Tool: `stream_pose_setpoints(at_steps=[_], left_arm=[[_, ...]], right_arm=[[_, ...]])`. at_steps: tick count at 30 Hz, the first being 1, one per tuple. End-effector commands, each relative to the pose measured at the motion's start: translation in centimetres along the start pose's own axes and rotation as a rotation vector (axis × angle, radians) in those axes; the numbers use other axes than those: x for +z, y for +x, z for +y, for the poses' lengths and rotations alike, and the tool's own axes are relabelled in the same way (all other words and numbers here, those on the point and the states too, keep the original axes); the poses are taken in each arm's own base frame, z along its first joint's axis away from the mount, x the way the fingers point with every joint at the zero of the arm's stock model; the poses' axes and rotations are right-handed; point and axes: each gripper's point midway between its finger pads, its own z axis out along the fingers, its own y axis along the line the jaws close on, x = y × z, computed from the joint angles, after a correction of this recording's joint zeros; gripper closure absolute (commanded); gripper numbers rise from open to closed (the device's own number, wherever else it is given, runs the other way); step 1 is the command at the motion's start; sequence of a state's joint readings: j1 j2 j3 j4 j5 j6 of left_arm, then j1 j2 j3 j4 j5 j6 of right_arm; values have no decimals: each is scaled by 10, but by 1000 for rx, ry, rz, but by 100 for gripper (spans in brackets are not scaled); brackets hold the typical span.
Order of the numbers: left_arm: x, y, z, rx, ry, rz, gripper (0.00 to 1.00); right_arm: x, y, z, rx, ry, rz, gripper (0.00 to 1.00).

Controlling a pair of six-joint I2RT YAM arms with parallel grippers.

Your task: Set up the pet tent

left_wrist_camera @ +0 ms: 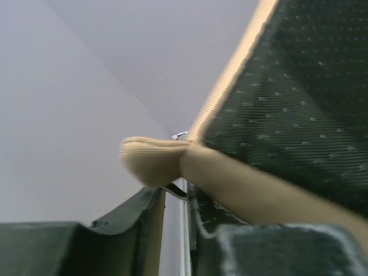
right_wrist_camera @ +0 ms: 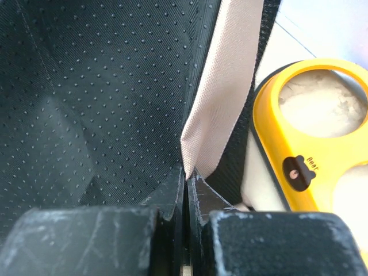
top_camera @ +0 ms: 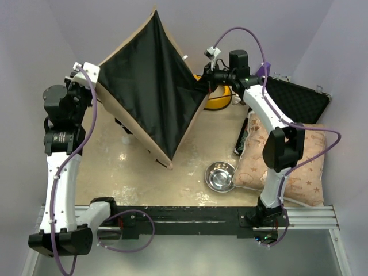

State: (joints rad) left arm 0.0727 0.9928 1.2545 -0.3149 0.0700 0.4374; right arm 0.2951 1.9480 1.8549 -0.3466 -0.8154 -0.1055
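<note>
The pet tent point(top_camera: 149, 92) hangs in the air between both arms as a folded sheet, its black dotted lining facing up and its edges tan. My left gripper point(top_camera: 95, 77) is at the tent's left corner. In the left wrist view the tent's tan hem point(left_wrist_camera: 155, 158) lies across the tips of the left gripper point(left_wrist_camera: 175, 198), whose jaws stand a narrow slit apart with the wall showing through. My right gripper point(top_camera: 202, 85) is at the tent's right corner. In the right wrist view the right gripper point(right_wrist_camera: 187, 181) is shut on the tip of the tan hem point(right_wrist_camera: 221, 98).
A yellow double-bowl feeder point(top_camera: 221, 100) sits just behind the right gripper and fills the right side of the right wrist view point(right_wrist_camera: 310, 155). A steel bowl point(top_camera: 220, 176) lies front centre. A star-patterned cushion point(top_camera: 305, 167) and a black case point(top_camera: 299, 100) are at the right.
</note>
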Motion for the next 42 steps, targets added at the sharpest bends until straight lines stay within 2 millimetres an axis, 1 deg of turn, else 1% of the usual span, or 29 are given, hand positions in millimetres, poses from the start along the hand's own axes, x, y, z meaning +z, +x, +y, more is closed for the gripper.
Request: stream_pose_setpoints(at_steps=[1,2,3,4,5,6,8,9,11,12,13,14,16,18,20,22,23,24,25,26,28,29,30,31,33,35,37,40,42], left_arm=[[28,0,26,63,-105,21,62],[34,-1,25,68,-88,24,54],[38,-4,20,72,-48,19,50],[41,-7,10,85,21,14,47],[42,-10,-1,106,100,14,41],[41,-12,-9,123,166,26,32],[38,-14,-11,145,204,42,23],[37,-12,-8,150,199,66,20],[38,-5,0,171,182,135,18],[39,-5,5,170,165,165,12],[38,-5,10,150,146,180,12],[37,-7,10,143,149,179,10],[31,-18,5,115,171,130,8],[25,-21,-8,93,225,95,7],[16,-32,-15,58,270,65,7],[-4,-58,-36,12,417,-2,9],[-15,-72,-50,-17,507,-45,10],[-32,-87,-69,-52,632,-101,11],[-50,-97,-91,-78,766,-152,12],[-65,-102,-112,-108,870,-168,13],[-90,-95,-161,-143,1049,-141,17],[-101,-81,-181,-166,1129,-121,17],[-106,-66,-193,-197,1165,-97,17],[-105,-53,-201,-215,1164,-66,17],[-106,-27,-219,-185,1161,-41,17],[-99,-18,-231,-163,1085,-58,15],[-96,-11,-248,-138,1069,-64,11],[-95,-1,-279,-122,1113,-31,1],[-99,-1,-297,-66,1136,-41,0]], right_arm=[[-25,-67,31,33,8,-207,100],[-27,-70,32,47,23,-223,100],[-29,-68,31,74,39,-231,100],[-29,-66,29,94,52,-238,100],[-31,-66,28,107,70,-246,100],[-32,-63,27,124,89,-244,100],[-39,-59,26,160,129,-246,100],[-42,-59,30,178,132,-257,100],[-51,-60,39,220,133,-306,100],[-56,-64,44,235,126,-338,100],[-59,-70,48,248,123,-375,100],[-60,-72,50,259,123,-392,100],[-62,-75,47,288,144,-417,100],[-65,-79,48,307,145,-441,100],[-69,-81,49,310,160,-442,100],[-73,-78,54,310,168,-419,100],[-75,-77,60,314,161,-419,100],[-77,-72,64,321,151,-415,100],[-78,-71,72,322,131,-417,100],[-78,-67,79,329,115,-411,100],[-81,-61,85,343,118,-406,100],[-83,-59,87,345,117,-408,100],[-84,-57,88,348,120,-412,100],[-86,-55,89,354,121,-416,100],[-86,-53,91,363,117,-413,100],[-86,-50,91,384,121,-407,100],[-85,-47,92,400,126,-405,100],[-88,-49,92,408,150,-430,100],[-90,-49,92,421,163,-445,100]])
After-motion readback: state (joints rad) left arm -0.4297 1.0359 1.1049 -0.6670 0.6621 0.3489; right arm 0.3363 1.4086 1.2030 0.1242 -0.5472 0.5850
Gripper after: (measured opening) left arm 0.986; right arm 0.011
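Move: The left fingertips are still on the tent's left corner. The tent's near corner hangs about 32 cm to this hand's right, 14 cm back and roughly 25 cm below. The near steel bowl lies about 15 cm back, 56 cm right and 38 cm down. The right hand already grips the tent's right edge; from it the near corner is about 27 cm back, 16 cm left and 12 cm lower, and the yellow feeder 12 cm ahead, 8 cm left and 26 cm below. Letting go of the tent's left corner, the left fingers spread wide as the hand edges 5 cm forward, then sweeps about 24 cm right, back and down over the black panel towards the near corner, yawing some 60 degrees clockwise and tipping down. The right hand keeps its pinch on the right edge, drawing it about 9 cm back and a little up while rolling and turning clockwise. ##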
